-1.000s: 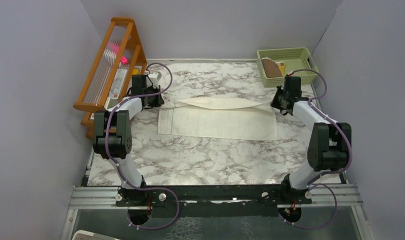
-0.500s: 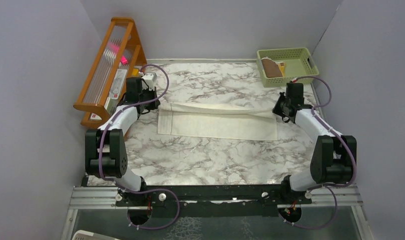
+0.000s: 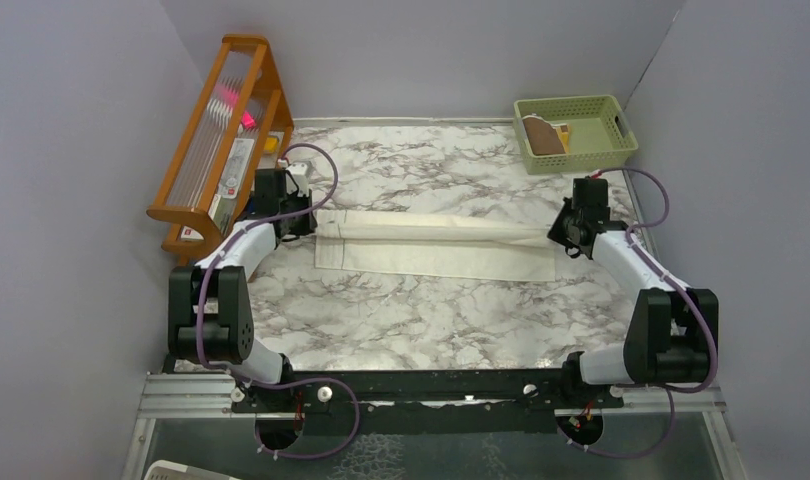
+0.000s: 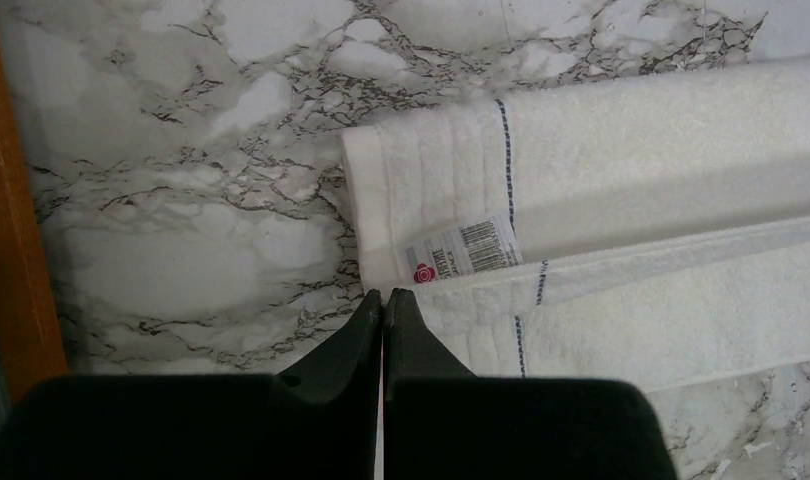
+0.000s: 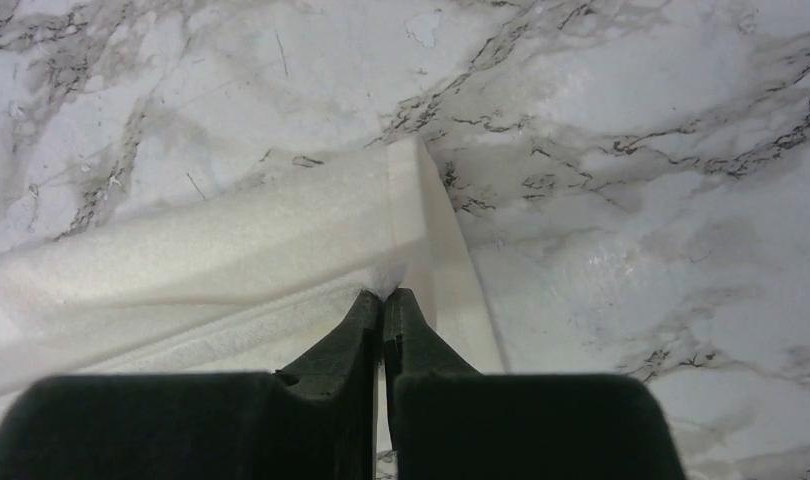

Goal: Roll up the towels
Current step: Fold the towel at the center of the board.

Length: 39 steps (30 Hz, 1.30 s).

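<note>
The cream towel (image 3: 436,245) lies flat across the middle of the marble table, its far edge folded over into a long band. Its printed label (image 4: 466,250) shows at the left end. My left gripper (image 3: 301,218) is shut at the towel's left end, its tips (image 4: 384,295) pinching the edge of the folded layer (image 4: 661,200). At the right end my right gripper (image 3: 565,231) is shut, a tuft of the towel (image 5: 231,250) caught between its tips (image 5: 383,296). The brown towel (image 3: 544,135) sits in the green basket.
The green basket (image 3: 571,101) stands at the back right corner. A wooden rack (image 3: 221,130) leans along the left wall, close behind my left arm. Grey walls close in both sides.
Both grippers have moved toward the near edge, drawing the towel's far edge over itself. The raised loose fold has flattened into a tighter band.
</note>
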### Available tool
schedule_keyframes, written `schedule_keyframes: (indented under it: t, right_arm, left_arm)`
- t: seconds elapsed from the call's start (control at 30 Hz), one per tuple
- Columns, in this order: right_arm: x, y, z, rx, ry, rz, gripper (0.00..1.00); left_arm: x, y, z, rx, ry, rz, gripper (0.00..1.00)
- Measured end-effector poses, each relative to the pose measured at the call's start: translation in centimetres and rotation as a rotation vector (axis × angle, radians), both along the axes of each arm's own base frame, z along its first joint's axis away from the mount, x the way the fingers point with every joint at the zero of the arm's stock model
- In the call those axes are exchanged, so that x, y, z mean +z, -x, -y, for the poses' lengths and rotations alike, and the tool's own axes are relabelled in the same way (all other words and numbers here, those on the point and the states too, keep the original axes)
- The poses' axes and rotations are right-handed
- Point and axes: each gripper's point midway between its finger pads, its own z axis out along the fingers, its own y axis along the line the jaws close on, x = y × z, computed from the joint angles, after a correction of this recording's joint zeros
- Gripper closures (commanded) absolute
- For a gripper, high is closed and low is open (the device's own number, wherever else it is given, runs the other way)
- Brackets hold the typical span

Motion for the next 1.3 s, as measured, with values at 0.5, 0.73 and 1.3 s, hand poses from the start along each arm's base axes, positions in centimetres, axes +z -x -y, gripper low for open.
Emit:
schedule_keyframes:
  t: [0.5, 0.73, 1.3]
  right_arm:
    - [-1.1, 3.5, -0.2, -0.07, -0.051, -0.043, 0.79]
    - [-0.7, 5.1, 0.0, -0.136, -0.074, -0.019, 0.41]
    - [3.2, 4.0, -0.2, -0.092, -0.075, 0.18, 0.35]
  left_arm:
    - [-1.8, 3.6, 0.2, 0.039, 0.035, -0.077, 0.78]
    - [-2.0, 4.7, 0.5, 0.112, 0.094, -0.104, 0.59]
    - [1.3, 4.5, 0.6, 0.182, 0.168, -0.037, 0.53]
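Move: Both hands still pinch the white towel's far edge, carried over its own lower layer. From the left hand, the lower layer's near left corner lies about 8 cm back, straight in line and 4 cm below; the towel label is 3 cm ahead and 4 cm right, the wooden rack's middle some 8 cm ahead and 23 cm left. From the right hand, the near right corner is about 8 cm back and 1 cm right, the green basket 28 cm ahead and 7 cm right. Still pinching the towel edge at its two ends, both hands draw it back towards the near edge and 1–2 cm down, then open and let go, reaching about 6 cm back in all. Both then lift some 5 cm, easing a little forward over the folded towel; the left turns about 10 degrees counter-clockwise and sinks 2 cm again at the last. ##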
